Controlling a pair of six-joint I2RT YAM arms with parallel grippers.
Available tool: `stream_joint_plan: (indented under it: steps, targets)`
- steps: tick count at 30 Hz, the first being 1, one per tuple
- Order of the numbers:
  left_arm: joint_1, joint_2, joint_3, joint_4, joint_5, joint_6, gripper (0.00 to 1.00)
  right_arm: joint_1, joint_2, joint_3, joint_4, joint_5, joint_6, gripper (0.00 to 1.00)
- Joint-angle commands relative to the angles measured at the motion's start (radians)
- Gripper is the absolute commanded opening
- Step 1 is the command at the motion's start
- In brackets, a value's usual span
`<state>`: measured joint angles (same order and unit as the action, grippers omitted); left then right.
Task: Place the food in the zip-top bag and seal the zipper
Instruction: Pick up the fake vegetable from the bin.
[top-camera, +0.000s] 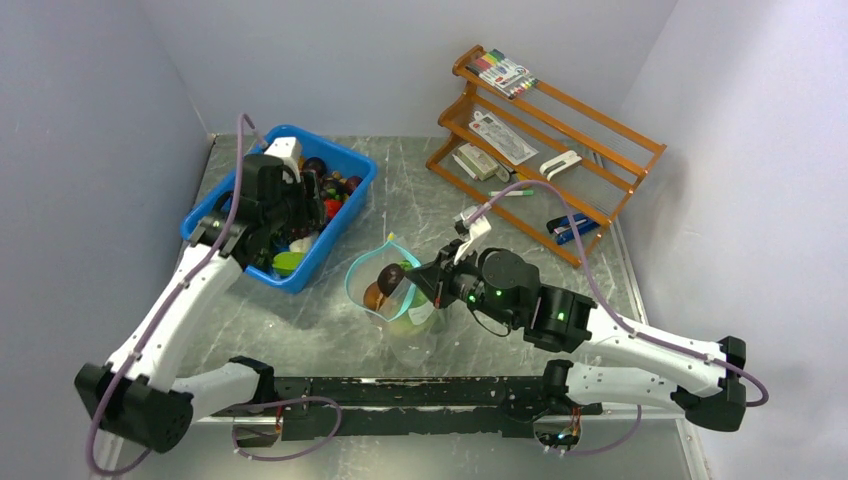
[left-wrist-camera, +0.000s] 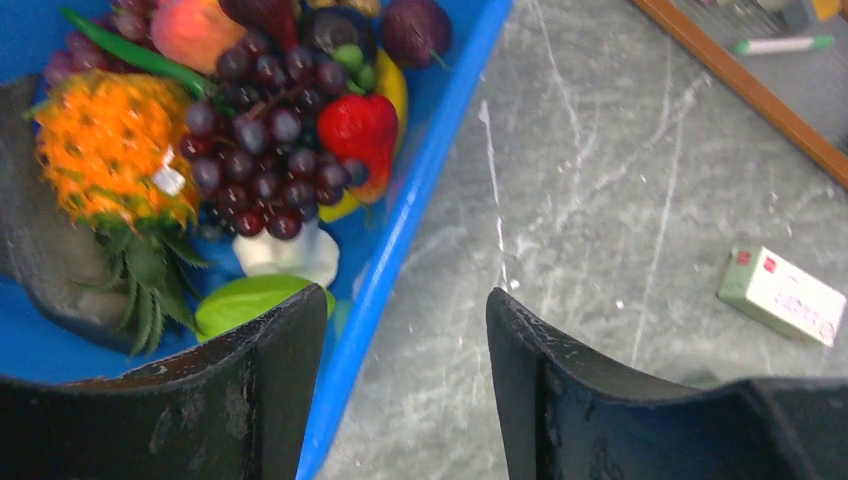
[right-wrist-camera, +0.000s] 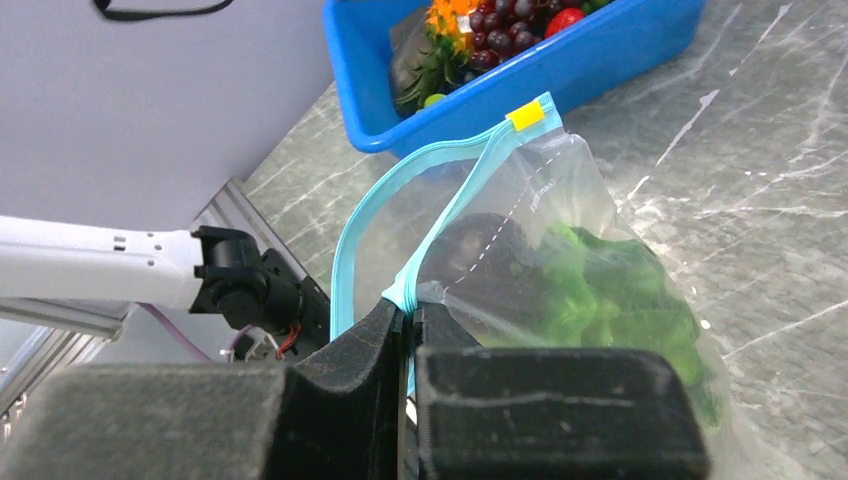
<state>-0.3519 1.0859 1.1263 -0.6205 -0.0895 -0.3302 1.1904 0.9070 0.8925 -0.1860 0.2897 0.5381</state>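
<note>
The clear zip-top bag (top-camera: 405, 310) stands mid-table with its mouth open, ringed by the teal zipper (right-wrist-camera: 360, 215) with a yellow tip (right-wrist-camera: 526, 115). Inside it I see green lettuce (right-wrist-camera: 600, 290), a dark avocado (right-wrist-camera: 480, 250) and brown round fruit (top-camera: 385, 280). My right gripper (right-wrist-camera: 408, 312) is shut on the zipper strip at the right side of the bag's mouth and holds it up. My left gripper (left-wrist-camera: 405, 310) is open and empty, above the right rim of the blue bin (top-camera: 350, 205). The bin holds purple grapes (left-wrist-camera: 250, 150), a strawberry (left-wrist-camera: 360, 130), a pineapple (left-wrist-camera: 115, 145) and other toy food.
An orange wooden rack (top-camera: 545, 150) with markers and white stationery packs stands at the back right. A small white-green box (left-wrist-camera: 780, 295) and a green marker (left-wrist-camera: 780, 44) lie on the grey table right of the bin. Walls close in left, right and behind.
</note>
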Motion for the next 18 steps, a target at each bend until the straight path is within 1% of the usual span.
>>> stream_joint_plan:
  steps: [1,9,11,14,18]
  targets:
    - [0.067,0.105,0.094,0.113,-0.005,0.04,0.58,-0.003,-0.029,0.005,0.048,-0.015,0.006,0.0]
    - [0.182,0.329,0.201,0.224,0.048,0.089,0.61,-0.003,-0.043,-0.009,0.057,-0.016,-0.007,0.0]
    - [0.21,0.384,0.229,0.242,0.08,0.091,0.62,-0.003,-0.04,-0.008,0.055,-0.016,-0.006,0.0]
    - [0.235,0.457,0.269,0.279,0.117,0.103,0.63,-0.003,-0.038,-0.006,0.051,-0.009,-0.008,0.0]
    - [0.257,0.571,0.338,0.291,0.148,0.106,0.62,-0.003,-0.031,-0.004,0.053,-0.001,-0.017,0.0]
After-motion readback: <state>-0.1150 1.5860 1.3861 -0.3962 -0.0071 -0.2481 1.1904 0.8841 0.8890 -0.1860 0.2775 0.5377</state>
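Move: The dark beet in the bin, the likely target, lies some 22 cm ahead of the left hand, 6 cm left and 17 cm below. Beside it the peach sits 5 cm farther left; the dark grapes are 10 cm nearer than the beet, and the red pepper is 10 cm nearer and 5 cm right of it. From the right hand the beet is about 38 cm ahead, 28 cm left and 22 cm below. The left hand sweeps forward about 15 cm and 5 cm left over the bin towards the beet, fingers staying part-open. ##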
